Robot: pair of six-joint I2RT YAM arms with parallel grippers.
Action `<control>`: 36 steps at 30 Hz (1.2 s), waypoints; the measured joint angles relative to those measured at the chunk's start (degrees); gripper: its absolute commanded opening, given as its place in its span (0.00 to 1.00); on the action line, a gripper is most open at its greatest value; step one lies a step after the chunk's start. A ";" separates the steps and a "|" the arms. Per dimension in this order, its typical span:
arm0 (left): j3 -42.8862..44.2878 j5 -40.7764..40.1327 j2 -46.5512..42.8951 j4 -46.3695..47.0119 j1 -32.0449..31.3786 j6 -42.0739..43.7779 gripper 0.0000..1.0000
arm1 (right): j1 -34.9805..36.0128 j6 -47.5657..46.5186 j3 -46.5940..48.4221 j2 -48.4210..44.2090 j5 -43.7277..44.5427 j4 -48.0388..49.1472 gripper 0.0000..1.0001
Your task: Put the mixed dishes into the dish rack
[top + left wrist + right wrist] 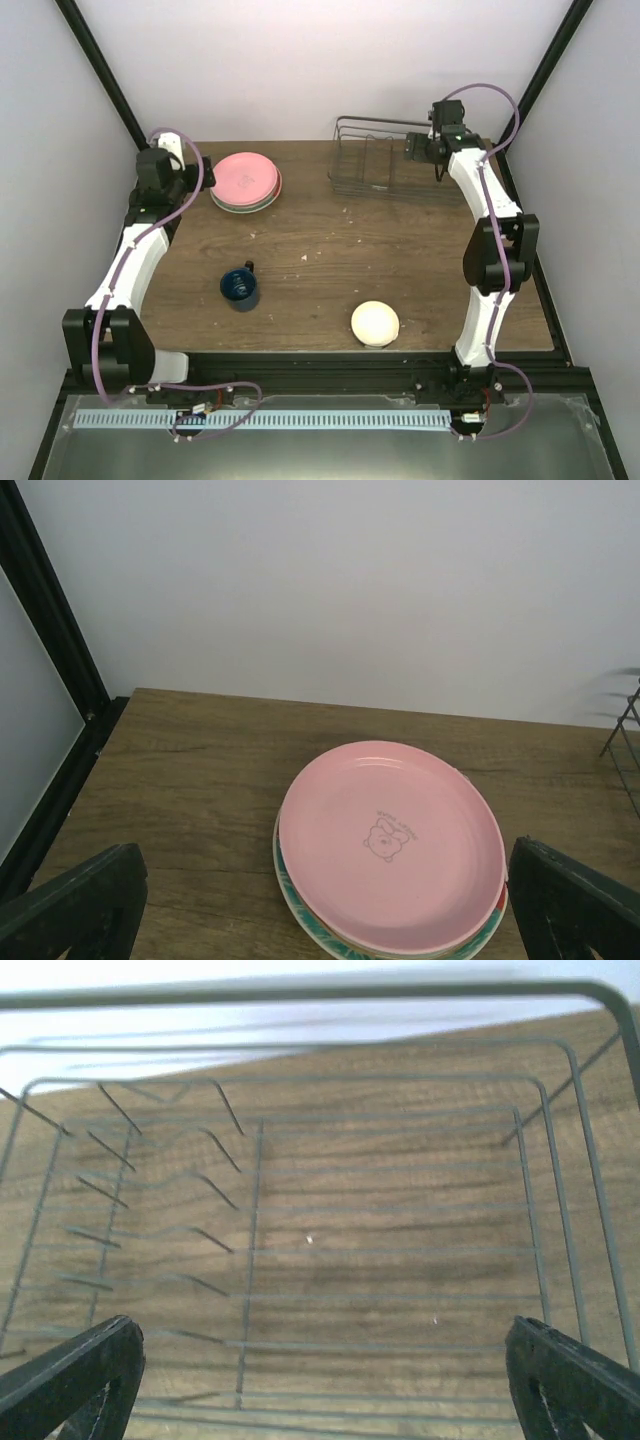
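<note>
A pink plate (pixel 245 178) (pixel 390 845) tops a stack at the back left. Below it the rim of a teal-and-red patterned plate (pixel 300 908) shows. My left gripper (pixel 203 170) (pixel 328 910) stands open just left of the stack, its fingers spread wide and holding nothing. A dark blue mug (pixel 240 288) stands at the front left, and a cream bowl (pixel 375 323) sits near the front. The wire dish rack (pixel 372 168) (pixel 300 1250) stands at the back right with nothing in it. My right gripper (pixel 413 148) (pixel 325 1385) hovers open over the rack's right end.
Black frame posts (pixel 100 70) rise at both back corners beside the white walls. The rack's upright prongs (pixel 215 1175) stand along its left half in the right wrist view. A slotted rail (pixel 260 420) runs below the table's front edge.
</note>
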 measured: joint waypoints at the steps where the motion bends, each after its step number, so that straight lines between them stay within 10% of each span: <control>1: -0.04 0.02 0.00 0.02 0.00 0.00 1.00 | 0.02 0.02 1.11 0.44 -0.22 -0.39 1.00; 36: -1.18 3.67 1.20 0.31 -0.57 1.84 1.00 | 7.43 7.15 19.96 20.94 -6.78 -2.54 1.00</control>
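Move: Ahead of the right hand by about 8 cm, 11 cm to its left and some 16 cm below lies the dish rack's pronged part; the rack's right end is about 14 cm to the right of the hand and 7 cm ahead. From the left hand the pink plate on its stack lies about 12 cm ahead, 6 cm right and 25 cm below; the blue mug is roughly 18 cm back and 6 cm right. Reaching forward over the rack with a slight rise first, the open right hand then sinks towards the wires, ending about 7 cm lower, and swings some 10 cm left to the pronged part, its left side rolling up about 10 degrees and the hand turning slightly counter-clockwise. The left hand, also open, eases about 2 cm down and right towards the plates. ##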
